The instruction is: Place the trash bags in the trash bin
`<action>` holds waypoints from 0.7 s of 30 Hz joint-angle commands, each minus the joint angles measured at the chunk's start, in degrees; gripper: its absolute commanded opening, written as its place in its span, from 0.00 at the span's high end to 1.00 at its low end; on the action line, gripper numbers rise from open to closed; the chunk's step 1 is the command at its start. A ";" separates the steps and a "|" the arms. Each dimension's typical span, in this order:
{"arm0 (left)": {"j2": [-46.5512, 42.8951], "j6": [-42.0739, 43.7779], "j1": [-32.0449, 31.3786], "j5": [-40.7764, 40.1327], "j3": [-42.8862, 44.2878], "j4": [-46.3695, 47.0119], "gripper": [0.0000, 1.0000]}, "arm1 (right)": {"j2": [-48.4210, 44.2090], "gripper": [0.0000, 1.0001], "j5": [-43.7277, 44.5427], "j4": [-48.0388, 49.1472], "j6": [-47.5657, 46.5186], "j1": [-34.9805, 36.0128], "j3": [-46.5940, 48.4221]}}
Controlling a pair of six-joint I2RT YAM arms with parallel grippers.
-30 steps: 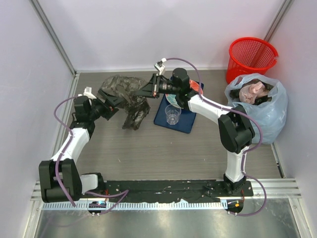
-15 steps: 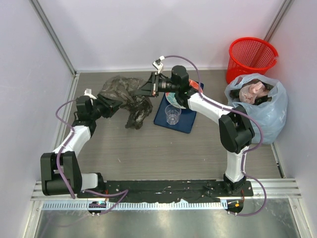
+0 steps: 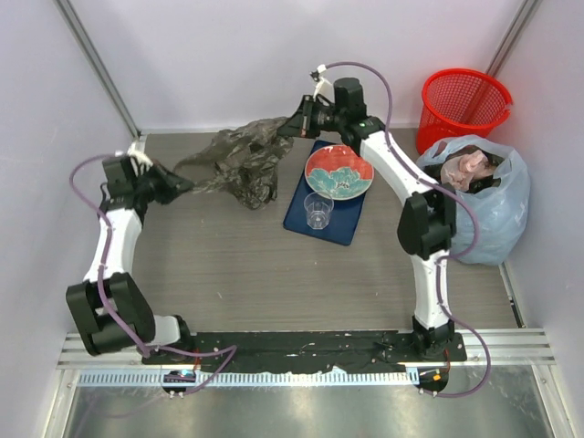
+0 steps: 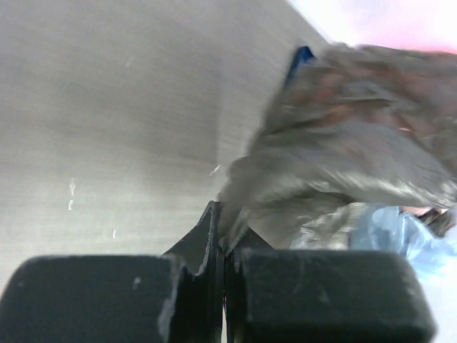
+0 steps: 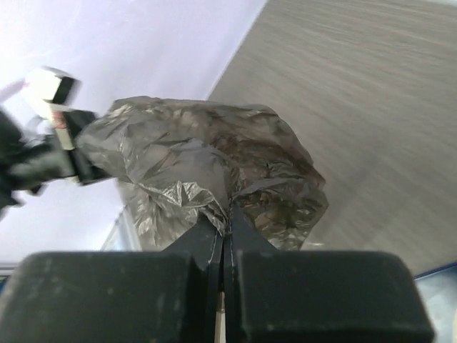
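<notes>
The dark grey-brown trash bag (image 3: 239,157) hangs stretched between both grippers above the floor at the back left. My left gripper (image 3: 180,185) is shut on its left end; in the left wrist view (image 4: 223,221) the plastic (image 4: 343,143) runs out of the closed jaws. My right gripper (image 3: 285,129) is shut on its right end, and in the right wrist view (image 5: 227,214) the bag (image 5: 207,157) billows ahead of the jaws. The red mesh trash bin (image 3: 464,105) stands upright and empty in the back right corner, well right of both grippers.
A blue mat (image 3: 339,224) holds a patterned plate (image 3: 338,172) and a clear plastic cup (image 3: 317,212) below the right arm. A pale blue bag with pinkish contents (image 3: 474,187) sits in front of the bin. Walls enclose the back and both sides.
Both grippers have risen and moved apart with the bag, the left going left, the right going back and right. The bag is now stretched out and lifted. The plate is uncovered.
</notes>
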 commanded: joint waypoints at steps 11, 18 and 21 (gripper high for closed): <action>-7.42 29.22 -13.31 -8.41 26.20 14.78 1.00 | -12.78 0.99 12.94 14.05 -29.17 9.60 3.31; -1.56 47.01 -18.66 -13.67 14.47 -18.52 1.00 | -0.81 0.99 24.71 -20.78 -50.46 14.62 -1.80; 0.91 49.93 -19.82 -14.67 11.14 -28.03 1.00 | 5.17 0.99 27.63 -35.03 -54.32 15.32 -1.18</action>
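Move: Both grippers already pinch the dark trash bag, which is stretched between them. Its middle lies about 13 cm right and 6 cm ahead of the left hand at roughly its height, and some 11 cm left, 6 cm back and 7 cm below the right hand. From the right hand, the plate lies about 10 cm right and level, the glass about 12 cm back and 4 cm right, both roughly 25 cm down. Keep both grips shut and flap the bag: whip the left gripper up about 28 cm, swinging forward then back and tipping its fingers up, then snap it down 14 cm. With it, bring the right gripper forward, then back and up, rolling some 45 degrees, then down 6 cm, closing the two hands by roughly 10 cm. ##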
